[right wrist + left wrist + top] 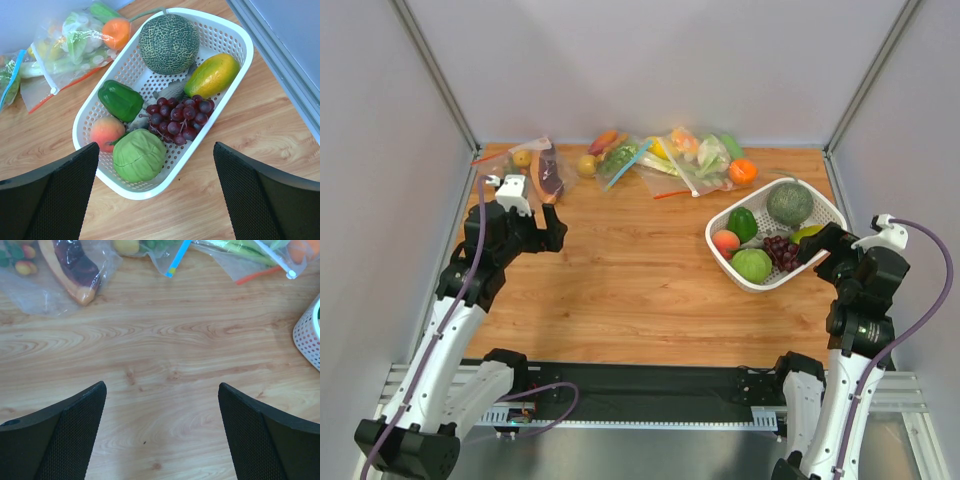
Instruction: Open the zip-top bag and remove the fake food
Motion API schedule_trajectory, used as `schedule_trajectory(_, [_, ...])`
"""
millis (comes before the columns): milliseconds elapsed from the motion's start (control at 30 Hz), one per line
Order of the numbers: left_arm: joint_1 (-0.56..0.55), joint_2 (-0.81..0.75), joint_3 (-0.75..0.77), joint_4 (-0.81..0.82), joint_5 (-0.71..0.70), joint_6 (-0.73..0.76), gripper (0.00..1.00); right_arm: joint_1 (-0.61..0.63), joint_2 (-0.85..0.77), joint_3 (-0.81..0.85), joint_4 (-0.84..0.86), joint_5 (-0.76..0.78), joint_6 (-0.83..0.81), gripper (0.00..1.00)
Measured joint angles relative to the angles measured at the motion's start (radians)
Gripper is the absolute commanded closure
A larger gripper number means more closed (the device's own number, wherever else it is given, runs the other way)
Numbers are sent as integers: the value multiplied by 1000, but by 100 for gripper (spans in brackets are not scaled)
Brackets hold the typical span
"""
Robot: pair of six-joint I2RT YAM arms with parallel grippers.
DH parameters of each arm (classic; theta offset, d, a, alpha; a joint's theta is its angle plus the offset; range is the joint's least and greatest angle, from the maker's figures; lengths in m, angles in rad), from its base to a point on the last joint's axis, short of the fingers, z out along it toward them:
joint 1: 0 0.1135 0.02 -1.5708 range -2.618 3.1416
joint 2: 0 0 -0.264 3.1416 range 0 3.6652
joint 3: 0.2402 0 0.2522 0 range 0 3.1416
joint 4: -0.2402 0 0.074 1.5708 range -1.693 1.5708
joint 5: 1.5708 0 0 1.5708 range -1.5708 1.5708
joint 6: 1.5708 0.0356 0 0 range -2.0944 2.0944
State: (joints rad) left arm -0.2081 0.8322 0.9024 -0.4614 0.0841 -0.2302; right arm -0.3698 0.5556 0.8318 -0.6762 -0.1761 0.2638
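The zip-top bag [700, 160] lies at the table's far edge, right of centre, its whitish strip shut. Inside it are the orange [742, 171], the white cauliflower [712, 158] and the glossy green piece [731, 146]. The right wrist view shows the bag [70, 47] and the orange [116, 33] at top left. The left wrist view shows its zip strip [274, 258] at top right. My left gripper [556, 232] [162, 385] is open and empty over bare wood at the left. My right gripper [817, 247] [155, 145] is open and empty above the basket's near right side.
A white basket [828, 212] [220, 30] at the right holds a melon, grapes, a green pepper, a peach, a cabbage and a papaya. A red-strip bag [535, 165] lies far left. A blue-strip bag [622, 156] lies beside the task bag. Grey walls enclose the table.
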Motion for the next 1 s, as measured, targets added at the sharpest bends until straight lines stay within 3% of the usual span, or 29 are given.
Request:
schedule_trajectory(700, [-11,135,34,-35,64,-3,5,0,-29,-3,0,-1,-3,3])
schedule_trajectory(1000, [-265,292,250,-11,-21,-24,5,0,-59,-33,-2,-2,-2,3])
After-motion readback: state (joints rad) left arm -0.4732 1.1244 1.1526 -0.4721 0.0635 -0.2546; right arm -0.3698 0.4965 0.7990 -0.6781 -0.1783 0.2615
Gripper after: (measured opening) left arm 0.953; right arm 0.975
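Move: The white-slider zip-top bag lies about 28 cm ahead of the left hand, 31 cm to its right and 20 cm below. At much that depth, the blue-slider bag is 28 cm ahead and 12 cm right, the sausage bag 27 cm ahead and 9 cm left, the basket 10 cm ahead and 53 cm right. From the right hand, the white-slider bag is some 33 cm ahead, 26 cm left and 19 cm below. The open left hand dips about 3 cm, then sweeps 10 cm right and rises towards the white-slider bag. ##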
